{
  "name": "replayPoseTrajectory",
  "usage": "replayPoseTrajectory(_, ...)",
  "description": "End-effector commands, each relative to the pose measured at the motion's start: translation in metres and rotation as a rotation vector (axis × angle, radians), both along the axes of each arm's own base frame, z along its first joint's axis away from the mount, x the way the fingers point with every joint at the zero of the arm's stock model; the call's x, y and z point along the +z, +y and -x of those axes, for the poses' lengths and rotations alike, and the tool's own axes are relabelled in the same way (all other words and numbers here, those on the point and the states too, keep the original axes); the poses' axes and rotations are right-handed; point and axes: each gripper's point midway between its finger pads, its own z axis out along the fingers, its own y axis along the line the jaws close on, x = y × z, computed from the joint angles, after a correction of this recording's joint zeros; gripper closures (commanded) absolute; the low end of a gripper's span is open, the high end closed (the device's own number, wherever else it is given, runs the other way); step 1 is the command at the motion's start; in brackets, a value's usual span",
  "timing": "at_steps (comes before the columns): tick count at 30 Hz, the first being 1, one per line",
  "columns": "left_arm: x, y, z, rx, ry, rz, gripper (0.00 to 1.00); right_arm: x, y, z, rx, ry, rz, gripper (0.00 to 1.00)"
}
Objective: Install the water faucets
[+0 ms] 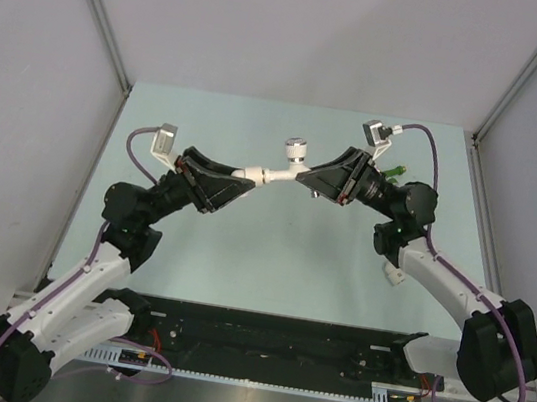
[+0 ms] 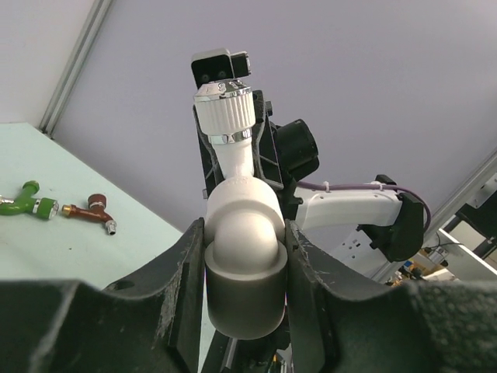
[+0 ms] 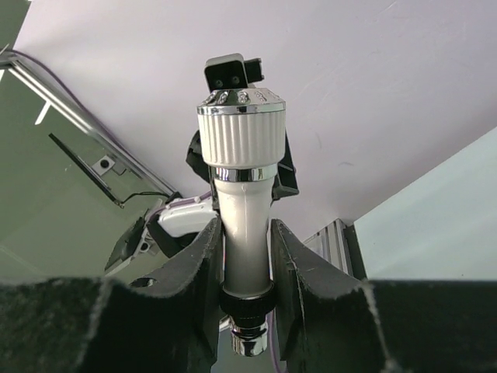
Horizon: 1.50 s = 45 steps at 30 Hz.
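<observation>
The white faucet with its ribbed, silver-topped knob hangs in mid-air between both arms. My right gripper is shut on the faucet's white body, above its black ring and chrome tip. My left gripper is shut on a white elbow pipe connector that meets the faucet's end; the knob stands above it. The green faucet and dark red faucet lie on the table. The green one also shows behind the right arm. The orange faucet is out of view.
A small white piece lies on the pale green table by the right arm. A black rail runs along the near edge. Grey walls with metal posts close in the sides and back.
</observation>
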Motion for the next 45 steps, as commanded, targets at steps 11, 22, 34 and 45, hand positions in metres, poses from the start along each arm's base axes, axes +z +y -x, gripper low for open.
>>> replayPoseTrajectory(11,0.023,0.011,-0.016,0.101,0.168,0.038,1.0,-0.002,-0.039,-0.025,-0.379,-0.288,0.21,0.43)
replayPoseTrajectory(22,0.014,0.009,-0.033,0.123,0.397,0.024,1.0,0.002,-0.055,0.001,-0.535,-0.978,0.433,0.21)
replayPoseTrajectory(34,0.006,-0.001,-0.038,0.048,0.564,0.055,0.99,-0.007,-0.017,0.035,-0.546,-1.405,0.538,0.15)
replayPoseTrajectory(45,0.018,-0.005,-0.033,-0.01,0.568,0.063,1.0,-0.03,0.004,0.02,-0.58,-1.437,0.628,0.13)
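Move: The right fingers hold the faucet, its middle about 2 cm to their left and 1 cm ahead. Its white knob is some 4 cm ahead, 3 cm left and 3 cm higher. The fitting in the left hand is roughly 11 cm to the left of the right hand, 2 cm back and 3 cm lower. From the left hand, the faucet's middle is about 9 cm right, 4 cm ahead and 4 cm up. The right fingers let go of the faucet, spreading almost fully as the hand slips off forward and some 5 cm to the right, then swings back and left again and sinks towards the end, rolling about 90 degrees (front side up) and tipping its fingers down until they stand open on either side of the chrome outlet. The left hand keeps its grip on the fitting, carries it about 4 cm forward and 3 cm down, and rolls it nearly 40 degrees, front side down. ##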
